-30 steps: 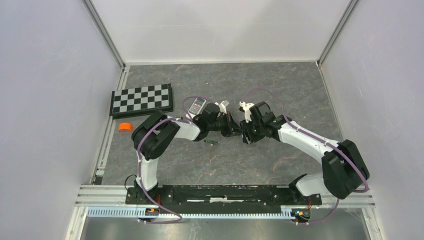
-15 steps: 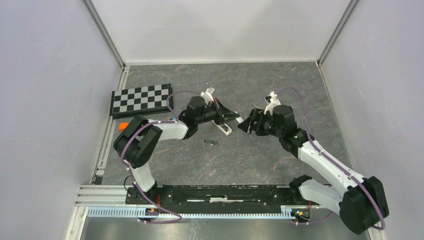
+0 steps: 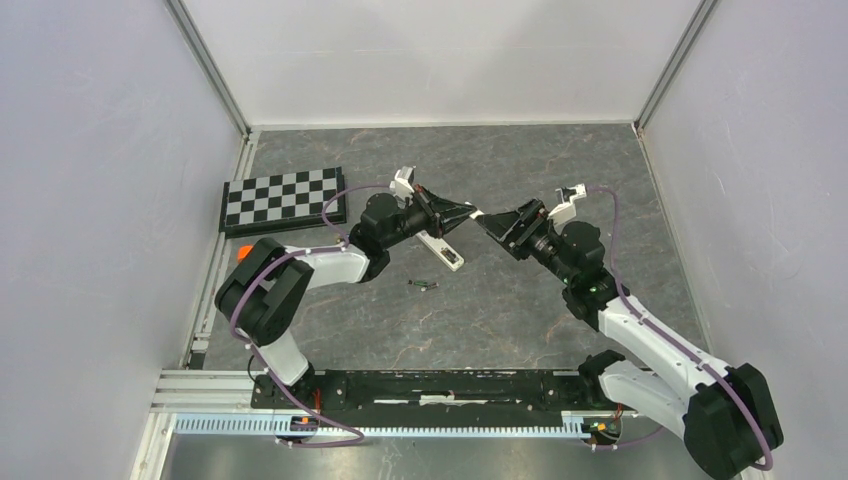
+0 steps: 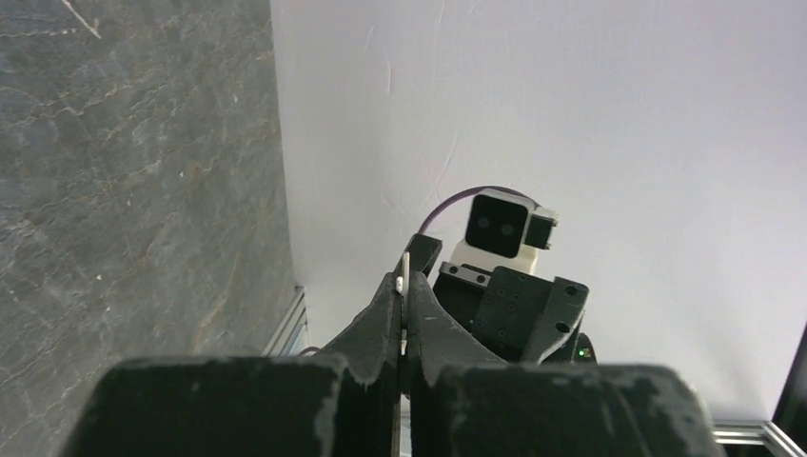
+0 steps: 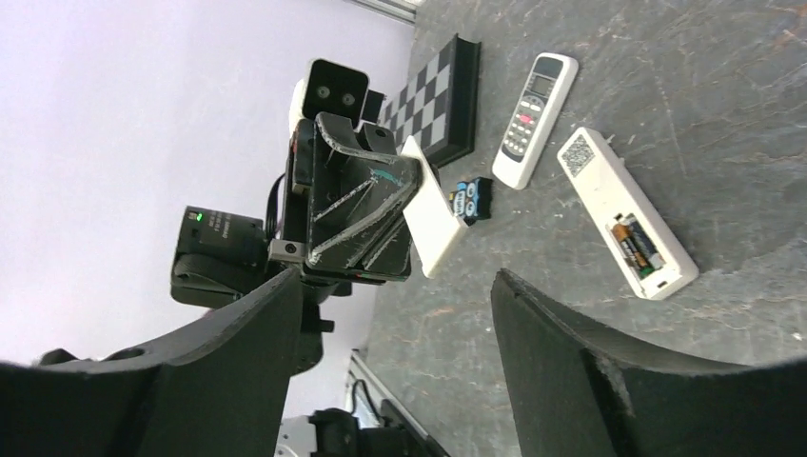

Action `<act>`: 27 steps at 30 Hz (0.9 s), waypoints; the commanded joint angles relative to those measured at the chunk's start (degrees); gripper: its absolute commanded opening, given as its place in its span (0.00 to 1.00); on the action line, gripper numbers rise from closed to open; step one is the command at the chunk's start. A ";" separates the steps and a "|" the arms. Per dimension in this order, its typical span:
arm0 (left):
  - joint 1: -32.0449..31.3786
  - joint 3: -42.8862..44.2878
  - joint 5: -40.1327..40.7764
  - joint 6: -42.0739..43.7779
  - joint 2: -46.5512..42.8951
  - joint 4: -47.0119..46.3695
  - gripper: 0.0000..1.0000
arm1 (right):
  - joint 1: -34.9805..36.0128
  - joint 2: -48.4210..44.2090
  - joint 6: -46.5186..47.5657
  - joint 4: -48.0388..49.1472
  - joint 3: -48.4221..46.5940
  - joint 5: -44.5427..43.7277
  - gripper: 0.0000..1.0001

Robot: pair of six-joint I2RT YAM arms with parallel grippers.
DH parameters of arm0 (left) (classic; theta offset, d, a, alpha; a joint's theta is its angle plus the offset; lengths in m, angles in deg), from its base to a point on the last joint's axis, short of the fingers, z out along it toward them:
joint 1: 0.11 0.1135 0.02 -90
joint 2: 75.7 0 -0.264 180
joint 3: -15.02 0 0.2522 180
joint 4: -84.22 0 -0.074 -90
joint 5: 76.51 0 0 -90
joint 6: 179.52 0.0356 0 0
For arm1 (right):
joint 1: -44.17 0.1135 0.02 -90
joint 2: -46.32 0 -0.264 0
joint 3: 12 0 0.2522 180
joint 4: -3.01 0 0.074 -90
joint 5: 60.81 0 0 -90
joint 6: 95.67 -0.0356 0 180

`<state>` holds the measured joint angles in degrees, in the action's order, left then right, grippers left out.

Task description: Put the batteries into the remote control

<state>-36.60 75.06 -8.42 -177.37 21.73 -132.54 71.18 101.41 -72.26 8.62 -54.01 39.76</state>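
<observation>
The white remote control (image 5: 623, 214) lies face down on the dark mat with its battery bay uncovered, and batteries (image 5: 636, 243) sit in that bay. From above the same remote control (image 3: 441, 251) shows under the arms. Two more dark batteries (image 5: 471, 200) lie loose beside it, seen from above as small batteries (image 3: 423, 285). My left gripper (image 3: 468, 214) is shut on a thin white cover plate (image 5: 433, 214), held in the air and seen edge-on as a cover plate (image 4: 404, 276). My right gripper (image 5: 395, 286) faces it, open and holding nothing.
A second white remote with buttons (image 5: 535, 119) lies by a folded checkerboard (image 3: 283, 198) at the back left. An orange object (image 3: 243, 252) peeks out beside the left arm. Metal rails run along the mat's left and near edges.
The two grippers were together low over the mat. The right gripper opened and rose toward the back. The left gripper rose toward the back with the white cover plate, uncovering the remote.
</observation>
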 commanded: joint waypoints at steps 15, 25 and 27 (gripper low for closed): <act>-0.17 -3.17 2.00 -5.43 -3.52 -7.92 0.02 | 0.20 5.29 -11.96 20.42 4.65 -0.86 0.42; -0.21 -3.94 -1.65 -4.93 -2.97 -8.80 0.02 | 0.16 7.80 -12.56 20.58 5.20 0.04 0.15; -0.16 -4.05 -2.11 -4.70 -3.04 -8.72 0.03 | 0.13 8.09 -13.17 21.58 5.97 0.15 0.10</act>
<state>-36.53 71.44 -7.63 -181.42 20.16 -138.26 71.18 108.86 -84.32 26.15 -49.24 39.21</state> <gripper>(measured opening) 0.043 0.146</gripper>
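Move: My left hand already holds the small white battery cover; its middle lies about 2 cm back and 2 cm right of that hand point, at its height. From my open right hand the cover is some 3 cm ahead and 3 cm left, level with it. The opened remote lies on the table roughly 6 cm ahead and 9 cm left of my right hand, 21 cm below. A loose green battery is about 8 cm nearer me and 4 cm left of the remote. I close my right fingers from wide open to nearly shut about the free end of the cover, easing that hand about 1.5 cm forward and slightly left while its wrist rolls some 10 degrees, left side rising. My left hand keeps its pinch on the other end, lifting about 1 cm and drifting a little left, then back. ##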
